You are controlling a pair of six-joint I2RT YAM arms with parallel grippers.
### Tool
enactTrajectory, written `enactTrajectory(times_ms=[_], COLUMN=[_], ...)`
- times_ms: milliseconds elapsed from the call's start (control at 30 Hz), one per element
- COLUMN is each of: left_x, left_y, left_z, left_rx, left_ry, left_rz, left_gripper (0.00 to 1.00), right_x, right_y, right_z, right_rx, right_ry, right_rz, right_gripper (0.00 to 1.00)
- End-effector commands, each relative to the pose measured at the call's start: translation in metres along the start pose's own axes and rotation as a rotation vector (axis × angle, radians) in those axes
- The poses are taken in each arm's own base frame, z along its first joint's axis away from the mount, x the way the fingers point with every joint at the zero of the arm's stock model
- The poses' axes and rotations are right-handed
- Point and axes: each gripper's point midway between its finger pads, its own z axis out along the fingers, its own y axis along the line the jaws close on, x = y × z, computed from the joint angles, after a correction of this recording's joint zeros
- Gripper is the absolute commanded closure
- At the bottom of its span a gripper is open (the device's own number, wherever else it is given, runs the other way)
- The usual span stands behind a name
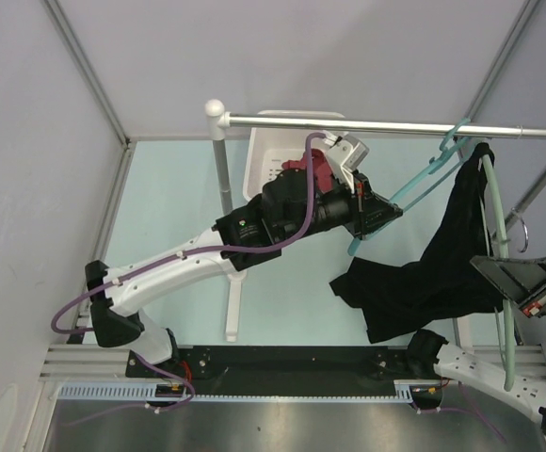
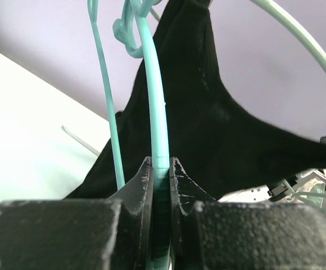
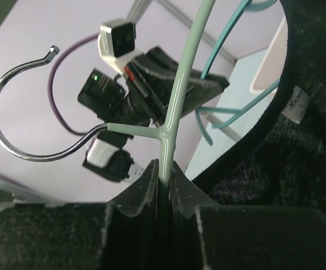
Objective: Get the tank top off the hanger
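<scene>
The black tank top (image 1: 438, 268) hangs at the right, draped from the upper end of a pale green hanger (image 1: 505, 311) near the rail. My right gripper (image 1: 489, 268) is shut on that hanger's bar (image 3: 177, 101), just below where its metal hook (image 3: 11, 109) branches off. The tank top (image 3: 289, 174), with its neck label, lies just right of the jaws. My left gripper (image 1: 392, 214) is shut on the bar (image 2: 157, 112) of a teal hanger (image 1: 424, 179) hooked over the rail. In the left wrist view the tank top (image 2: 225, 135) spreads behind it.
A metal rail (image 1: 386, 125) crosses the back on a white post (image 1: 221, 165) with a floor foot. A white plastic basket (image 1: 271, 160) stands behind the left arm. Slanted frame bars run along both side walls. The right arm's base (image 1: 461, 363) is under the garment's hem.
</scene>
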Motion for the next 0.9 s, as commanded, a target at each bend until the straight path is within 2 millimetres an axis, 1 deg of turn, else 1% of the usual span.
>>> enactTrajectory(times_ms=[0, 67, 100, 167, 200, 233, 300, 333, 400, 433, 467, 500, 533, 600, 633, 667, 700, 733, 767, 800, 867], left_x=[0.012, 0.015, 0.015, 0.018, 0.019, 0.021, 0.023, 0.022, 0.024, 0.018, 0.016, 0.019, 0.01, 0.008, 0.007, 0.002, 0.001, 0.001, -0.003, -0.002, -0.003], left_y=[0.016, 0.019, 0.02, 0.022, 0.023, 0.023, 0.022, 0.021, 0.02, 0.016, 0.014, 0.011, 0.003, -0.003, -0.008, -0.014, -0.017, -0.023, -0.028, -0.03, -0.038], left_z=[0.016, 0.02, 0.021, 0.022, 0.022, 0.021, 0.018, 0.015, 0.011, 0.005, 0.002, -0.001, -0.008, -0.014, -0.017, -0.023, -0.026, -0.029, -0.036, -0.038, -0.05], left_rx=[-0.068, -0.079, -0.081, -0.089, -0.092, -0.092, -0.087, -0.085, -0.078, -0.066, -0.058, -0.039, -0.015, 0.01, 0.027, 0.04, 0.047, 0.066, 0.078, 0.079, 0.096], left_ry=[0.017, 0.021, 0.021, 0.025, 0.028, 0.032, 0.038, 0.038, 0.043, 0.032, 0.028, 0.04, 0.022, 0.021, 0.021, 0.013, 0.013, 0.013, 0.004, 0.007, 0.008], left_rz=[-0.041, -0.043, -0.041, -0.041, -0.041, -0.042, -0.044, -0.043, -0.04, -0.038, -0.035, -0.024, -0.019, -0.011, -0.006, -0.004, 0.003, 0.011, 0.017, 0.026, 0.037], left_gripper=[1.0, 1.0, 1.0, 0.91, 0.87, 0.77, 0.69, 0.6, 0.52, 0.45, 0.43, 0.4, 0.36, 0.33, 0.31, 0.3, 0.29, 0.27, 0.26, 0.25, 0.24], right_x=[0.018, 0.023, 0.024, 0.028, 0.027, 0.027, 0.027, 0.027, 0.03, 0.029, 0.03, 0.032, 0.032, 0.034, 0.035, 0.037, 0.037, 0.039, 0.039, 0.04, 0.044], right_y=[0.002, -0.003, -0.003, -0.002, -0.002, 0.0, 0.003, 0.005, 0.009, 0.01, 0.011, 0.011, 0.011, 0.007, 0.008, 0.01, 0.012, 0.012, 0.012, 0.011, 0.013], right_z=[-0.027, -0.036, -0.039, -0.048, -0.054, -0.057, -0.065, -0.068, -0.074, -0.077, -0.082, -0.085, -0.089, -0.098, -0.101, -0.11, -0.114, -0.119, -0.126, -0.127, -0.137], right_rx=[-0.074, -0.085, -0.103, -0.142, -0.163, -0.181, -0.222, -0.236, -0.273, -0.282, -0.296, -0.304, -0.316, -0.325, -0.339, -0.379, -0.399, -0.424, -0.445, -0.454, -0.496], right_ry=[0.136, 0.165, 0.174, 0.197, 0.191, 0.195, 0.198, 0.2, 0.221, 0.224, 0.233, 0.24, 0.245, 0.257, 0.265, 0.271, 0.271, 0.279, 0.276, 0.287, 0.305], right_rz=[-0.01, -0.049, -0.071, -0.118, -0.128, -0.14, -0.163, -0.17, -0.185, -0.191, -0.198, -0.216, -0.227, -0.245, -0.252, -0.263, -0.27, -0.281, -0.285, -0.282, -0.28], right_gripper=[1.0, 1.0, 1.0, 1.0, 1.0, 1.0, 1.0, 1.0, 1.0, 1.0, 1.0, 1.0, 1.0, 1.0, 1.0, 1.0, 1.0, 1.0, 1.0, 1.0, 1.0])
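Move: The left hand grips one end of the teal hanger. That hanger's hook on the rail lies about 13 cm ahead, 10 cm right and 8 cm above. The black tank top's middle is roughly 8 cm back, 9 cm right and 8 cm below this hand. From the right hand, which pinches the pale green hanger, the tank top lies some 6 cm ahead, 8 cm left and 11 cm lower, with the teal hook 26 cm ahead, 6 cm left and slightly higher. The left fingers let go of the teal hanger's end, opening wide after a last small shift right; the hand sinks about 5 cm, then turns back upward, drawing back and a little left. Meanwhile the right hand keeps its pinch on the pale green hanger and pulls it back some 10 cm, away from the rail, sinking and easing right while turning mainly counter-clockwise and tipping up. ##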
